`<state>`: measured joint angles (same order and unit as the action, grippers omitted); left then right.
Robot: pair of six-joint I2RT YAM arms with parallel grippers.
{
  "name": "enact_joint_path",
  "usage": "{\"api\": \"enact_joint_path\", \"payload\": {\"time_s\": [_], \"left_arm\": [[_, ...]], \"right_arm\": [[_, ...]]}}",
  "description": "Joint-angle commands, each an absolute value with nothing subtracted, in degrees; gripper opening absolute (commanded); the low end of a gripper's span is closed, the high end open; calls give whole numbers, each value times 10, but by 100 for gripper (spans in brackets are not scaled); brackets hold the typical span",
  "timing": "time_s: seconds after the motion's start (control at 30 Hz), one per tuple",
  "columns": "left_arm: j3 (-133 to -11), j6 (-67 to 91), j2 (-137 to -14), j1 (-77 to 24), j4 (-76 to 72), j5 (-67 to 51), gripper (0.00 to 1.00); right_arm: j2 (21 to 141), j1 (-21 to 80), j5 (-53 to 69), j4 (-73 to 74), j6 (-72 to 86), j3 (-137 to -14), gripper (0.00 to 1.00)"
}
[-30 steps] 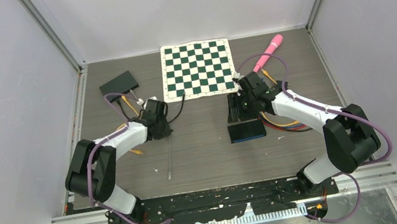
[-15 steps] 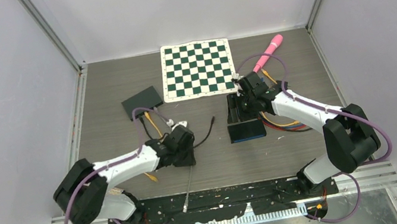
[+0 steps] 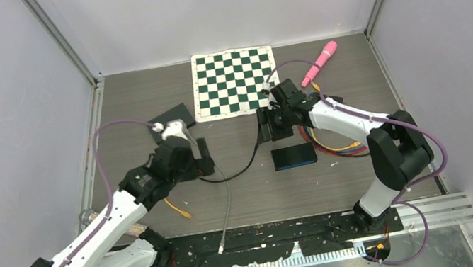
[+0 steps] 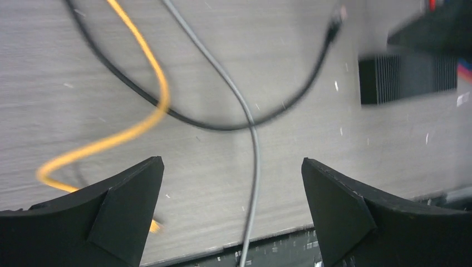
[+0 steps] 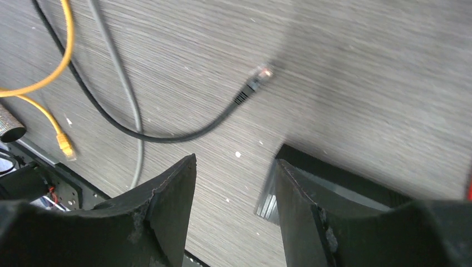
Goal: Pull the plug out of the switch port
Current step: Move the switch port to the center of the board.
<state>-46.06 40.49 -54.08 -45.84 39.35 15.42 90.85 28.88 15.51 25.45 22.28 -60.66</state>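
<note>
The black cable (image 3: 233,174) lies loose on the table. Its plug (image 3: 256,142) rests free, just left of the switch (image 3: 295,156), a flat black box with a blue front edge. In the right wrist view the plug (image 5: 257,78) lies apart from the switch corner (image 5: 339,183). My right gripper (image 3: 266,129) hovers between plug and switch, open (image 5: 235,161), with nothing between its fingers. My left gripper (image 3: 204,161) is raised over the cables, wide open (image 4: 231,162) and empty. Far below it are the black cable (image 4: 222,125) and the plug (image 4: 334,25).
A grey cable (image 3: 225,207) and a yellow cable (image 3: 177,207) run across the table by the left arm. Red and yellow cables (image 3: 325,144) sit right of the switch. A flat black box (image 3: 170,119), a chessboard mat (image 3: 236,81) and a pink stick (image 3: 319,61) lie further back.
My left gripper dragged the black cable toward the near edge, then opened, let it go and rose. My right gripper shifted left off the switch.
</note>
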Motion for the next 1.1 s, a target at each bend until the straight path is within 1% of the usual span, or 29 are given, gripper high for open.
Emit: {"api": "enact_joint_path", "payload": {"time_s": [0.0,0.07,0.2,0.3,0.43,0.57,0.73,1.07], "left_arm": [[-503,328,-535,-321,425,147,100],[-518,312,-522,-273,423,127,100],[-518,294,-484,-201,413,141,100],[-502,287,-481,-134,406,100,99],[-463,285,-515,-46,394,34,100],[-413,295,-549,17,352,-51,100],[-375,308,-580,33,297,-101,99],[-334,303,-606,33,264,-106,96]], "right_arm": [[946,325,168,234,236,-673,61],[960,340,164,223,252,-685,61],[1008,370,161,214,257,-725,61],[1050,381,156,232,239,-782,61],[1126,392,146,267,217,-851,60],[1157,396,148,270,207,-870,60],[1177,412,166,286,187,-862,60],[1116,481,181,264,158,-704,58]]}}
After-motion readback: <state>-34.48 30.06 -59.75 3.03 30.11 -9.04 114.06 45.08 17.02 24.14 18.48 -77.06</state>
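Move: The yellow cable's bend lies some 15 cm left of the left hand, 2 ahead and 13 below; its plug is 9 left and 10 back, the left switch 8 left and 27 ahead. For the right hand, the black cable's crossing over the grey is about 19 cm left, 9 back and 7 below; the black plug is 8 ahead and 7 left, the right switch 4 back and 4 right. Leaving the grey cable behind, the wide-open left hand swings about 14 cm left and a little forward, rising first and then sinking to hover over the yellow cable's bend, turned some 25 degrees counter-clockwise. Meanwhile the right hand, fingers held part open, travels about 12 cm left towards the black cable's crossing, easing forward, then sinking about 6 cm and drawing back as it turns counter-clockwise. ##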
